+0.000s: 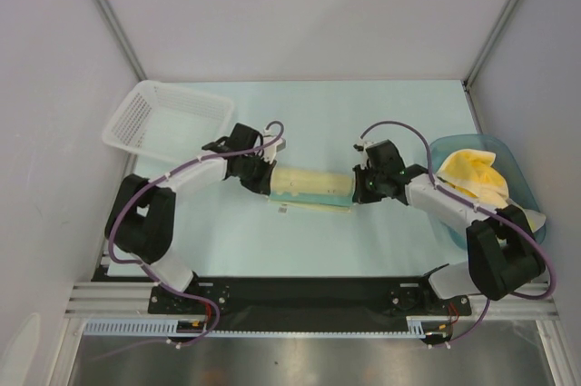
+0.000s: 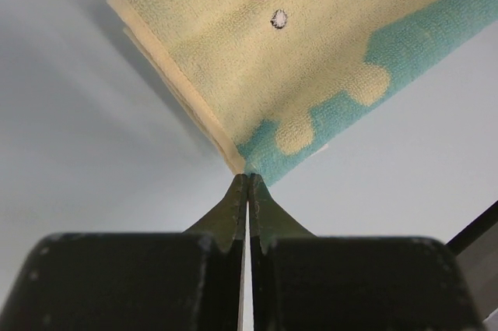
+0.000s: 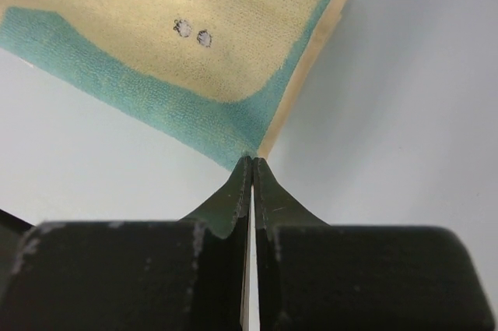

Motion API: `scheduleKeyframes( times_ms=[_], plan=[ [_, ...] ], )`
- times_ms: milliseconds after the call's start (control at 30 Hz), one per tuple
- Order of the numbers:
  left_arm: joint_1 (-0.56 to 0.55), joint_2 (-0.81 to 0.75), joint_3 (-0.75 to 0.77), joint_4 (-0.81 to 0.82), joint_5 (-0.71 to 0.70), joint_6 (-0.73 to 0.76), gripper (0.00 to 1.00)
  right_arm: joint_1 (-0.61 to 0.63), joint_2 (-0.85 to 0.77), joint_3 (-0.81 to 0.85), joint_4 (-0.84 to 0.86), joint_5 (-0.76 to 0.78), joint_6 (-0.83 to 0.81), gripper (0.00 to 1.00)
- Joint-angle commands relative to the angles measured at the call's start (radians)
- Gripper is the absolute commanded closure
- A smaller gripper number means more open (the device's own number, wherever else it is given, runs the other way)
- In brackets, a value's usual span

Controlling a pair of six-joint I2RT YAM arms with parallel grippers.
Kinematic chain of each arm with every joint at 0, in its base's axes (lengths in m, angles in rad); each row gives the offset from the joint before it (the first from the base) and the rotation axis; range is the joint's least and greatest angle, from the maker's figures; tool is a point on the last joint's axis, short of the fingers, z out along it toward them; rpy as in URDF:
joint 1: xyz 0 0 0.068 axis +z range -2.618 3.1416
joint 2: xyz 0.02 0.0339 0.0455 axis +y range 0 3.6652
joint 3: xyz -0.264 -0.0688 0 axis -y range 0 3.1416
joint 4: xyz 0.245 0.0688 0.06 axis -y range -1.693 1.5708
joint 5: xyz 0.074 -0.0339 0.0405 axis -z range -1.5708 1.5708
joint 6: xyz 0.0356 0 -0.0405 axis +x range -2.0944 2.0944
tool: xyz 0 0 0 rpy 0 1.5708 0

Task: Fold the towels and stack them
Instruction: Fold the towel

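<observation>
A folded towel [image 1: 313,188], pale yellow with a teal band, stretches in a strip between the two grippers at the table's middle. My left gripper [image 1: 263,181] is shut on its left corner. In the left wrist view the fingertips of the gripper [image 2: 249,177] pinch the corner where the towel's [image 2: 311,51] teal edge meets the fold. My right gripper [image 1: 358,188] is shut on the right end. Its tips [image 3: 253,160] clamp the teal corner of the towel [image 3: 194,43] in the right wrist view. More yellow towels [image 1: 474,175] lie crumpled in the blue tub [image 1: 514,168].
A white mesh basket [image 1: 168,113] stands at the back left, just behind the left arm. The blue tub sits at the right edge beside the right arm. Grey walls close in the table on three sides.
</observation>
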Motion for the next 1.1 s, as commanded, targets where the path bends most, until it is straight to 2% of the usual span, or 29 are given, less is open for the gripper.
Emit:
scheduleKeyframes(
  times_ms=[0, 67, 133, 167, 200, 333, 367, 467, 567, 767, 867, 900, 1000, 1067],
  plan=[
    [-0.011, -0.039, -0.007, 0.0, -0.029, -0.018, 1.0, 0.016, 0.004, -0.023, 0.009, 0.002, 0.03, 1.0],
    [-0.012, -0.043, -0.005, 0.0, -0.041, -0.025, 0.99, 0.024, 0.014, -0.025, 0.009, 0.0, 0.038, 0.99],
    [-0.014, -0.046, -0.003, -0.008, -0.055, -0.023, 0.96, 0.032, 0.018, -0.018, -0.011, 0.006, 0.05, 0.94],
    [-0.014, -0.053, -0.002, -0.008, -0.07, -0.028, 0.93, 0.033, 0.015, -0.014, -0.022, 0.008, 0.053, 0.9],
    [-0.013, -0.058, 0.001, -0.009, -0.083, -0.029, 0.81, 0.032, 0.004, -0.008, -0.042, -0.009, 0.054, 0.84],
    [-0.013, -0.073, 0.045, -0.032, -0.197, -0.055, 0.77, 0.03, -0.034, 0.032, -0.092, -0.05, 0.063, 0.73],
    [-0.013, -0.075, 0.059, -0.043, -0.227, -0.063, 0.7, 0.03, -0.039, 0.038, -0.098, -0.052, 0.072, 0.73],
    [-0.016, -0.088, 0.134, -0.063, -0.203, -0.116, 0.64, 0.03, -0.029, 0.06, -0.085, -0.092, 0.122, 0.73],
    [-0.034, -0.131, 0.113, 0.023, -0.043, -0.198, 0.61, 0.029, 0.007, 0.057, -0.002, -0.138, 0.196, 0.76],
    [-0.037, -0.138, -0.023, 0.193, 0.069, -0.334, 0.6, 0.026, 0.062, 0.063, 0.101, -0.161, 0.238, 0.76],
    [-0.039, -0.092, -0.091, 0.231, -0.007, -0.367, 0.61, 0.01, 0.091, 0.012, 0.16, -0.165, 0.242, 0.76],
    [-0.039, -0.07, -0.085, 0.222, -0.076, -0.385, 0.61, 0.006, 0.106, -0.003, 0.174, -0.172, 0.245, 0.76],
    [-0.037, -0.029, -0.059, 0.201, -0.104, -0.409, 0.61, 0.004, 0.128, -0.061, 0.225, -0.188, 0.251, 0.76],
    [-0.039, -0.015, -0.042, 0.187, -0.173, -0.423, 0.59, 0.003, 0.131, -0.075, 0.231, -0.19, 0.254, 0.75]
  ],
)
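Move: The towel's free edge, already pinched at its two corners, is being laid onto the bottom layer's near edge. That layer's near-left corner lies about 2 cm back and 1 cm left of the left hand, roughly 2 cm below it. Its near-right corner is some 3 cm back and 1 cm left of the right hand, roughly 3 cm lower. The folded towel's middle lies 10 cm right and 1 cm ahead of the left hand. The towel's corners are let go: the left fingers part almost in place, then that hand lifts about 7 cm, shifts right over the towel and comes back down beside its near-left corner, turning some 20 degrees counter-clockwise. The right hand draws back and slightly down, opening, then swings about 4 cm left and forward over the towel before sinking towards its near-right part. ##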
